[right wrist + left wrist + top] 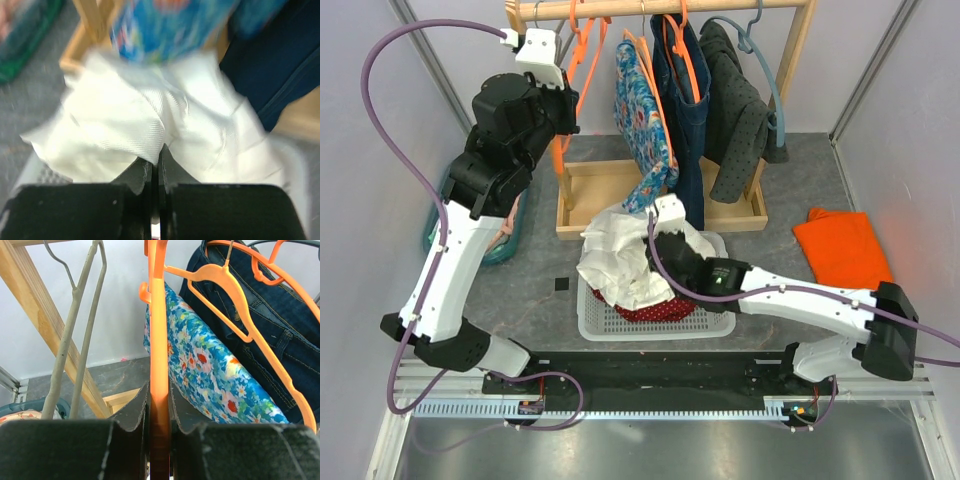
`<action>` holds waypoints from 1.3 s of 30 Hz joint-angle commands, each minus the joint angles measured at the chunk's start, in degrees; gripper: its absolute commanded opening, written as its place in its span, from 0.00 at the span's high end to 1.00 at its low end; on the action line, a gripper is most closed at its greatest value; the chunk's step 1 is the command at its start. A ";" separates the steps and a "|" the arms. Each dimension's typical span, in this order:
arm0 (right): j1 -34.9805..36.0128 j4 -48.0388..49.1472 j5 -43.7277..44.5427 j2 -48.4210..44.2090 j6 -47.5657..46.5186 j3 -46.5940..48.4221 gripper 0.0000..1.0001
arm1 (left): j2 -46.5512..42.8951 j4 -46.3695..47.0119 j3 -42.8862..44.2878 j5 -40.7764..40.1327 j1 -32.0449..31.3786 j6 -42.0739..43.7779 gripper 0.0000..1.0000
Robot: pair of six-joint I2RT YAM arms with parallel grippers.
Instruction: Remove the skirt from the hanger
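Note:
The white skirt hangs bunched over the white basket, free of the hanger. My right gripper is shut on a fold of it; in the right wrist view the skirt fills the frame above the closed gripper. My left gripper is up at the clothes rack, shut on a bare orange hanger. In the left wrist view the hanger's bar runs straight up from between the closed gripper.
On the wooden rack hang a blue floral garment, dark denim and a dark dotted garment. A red dotted cloth lies in the basket. An orange cloth lies right; a teal bin stands left.

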 commanded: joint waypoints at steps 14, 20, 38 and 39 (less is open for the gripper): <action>12.79 -4.20 -16.15 -9.90 31.01 -25.35 1.00 | 2.40 3.53 3.79 -0.76 0.11 1.23 0.98; 11.83 -11.92 -18.44 -2.01 34.20 -21.24 0.53 | 3.28 3.44 4.76 -0.76 0.02 1.23 0.98; 9.20 -32.24 -13.18 -2.72 10.91 19.29 0.02 | 1.97 3.71 2.91 -1.46 0.02 1.93 0.98; 8.50 -31.89 -12.03 -1.48 9.76 19.38 0.02 | 1.88 3.71 2.83 -1.46 0.02 1.93 0.98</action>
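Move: The right hand, clutching the white shirt, has the basket's middle about 8 cm back and some 22 cm below; the red polka-dot garment lies in it, 10 cm back, 2 cm left, 22 cm below. The floral shirt hangs 16 cm ahead, 1 cm left and 15 cm above. From the left hand, holding the emptied orange hanger, the rail is roughly 10 cm ahead and 15 cm above; the basket is 19 cm back, 15 cm right, 49 cm below. Right hand lowers the white shirt about 18 cm, drawing back, opens to release it, then rises some 24 cm. ##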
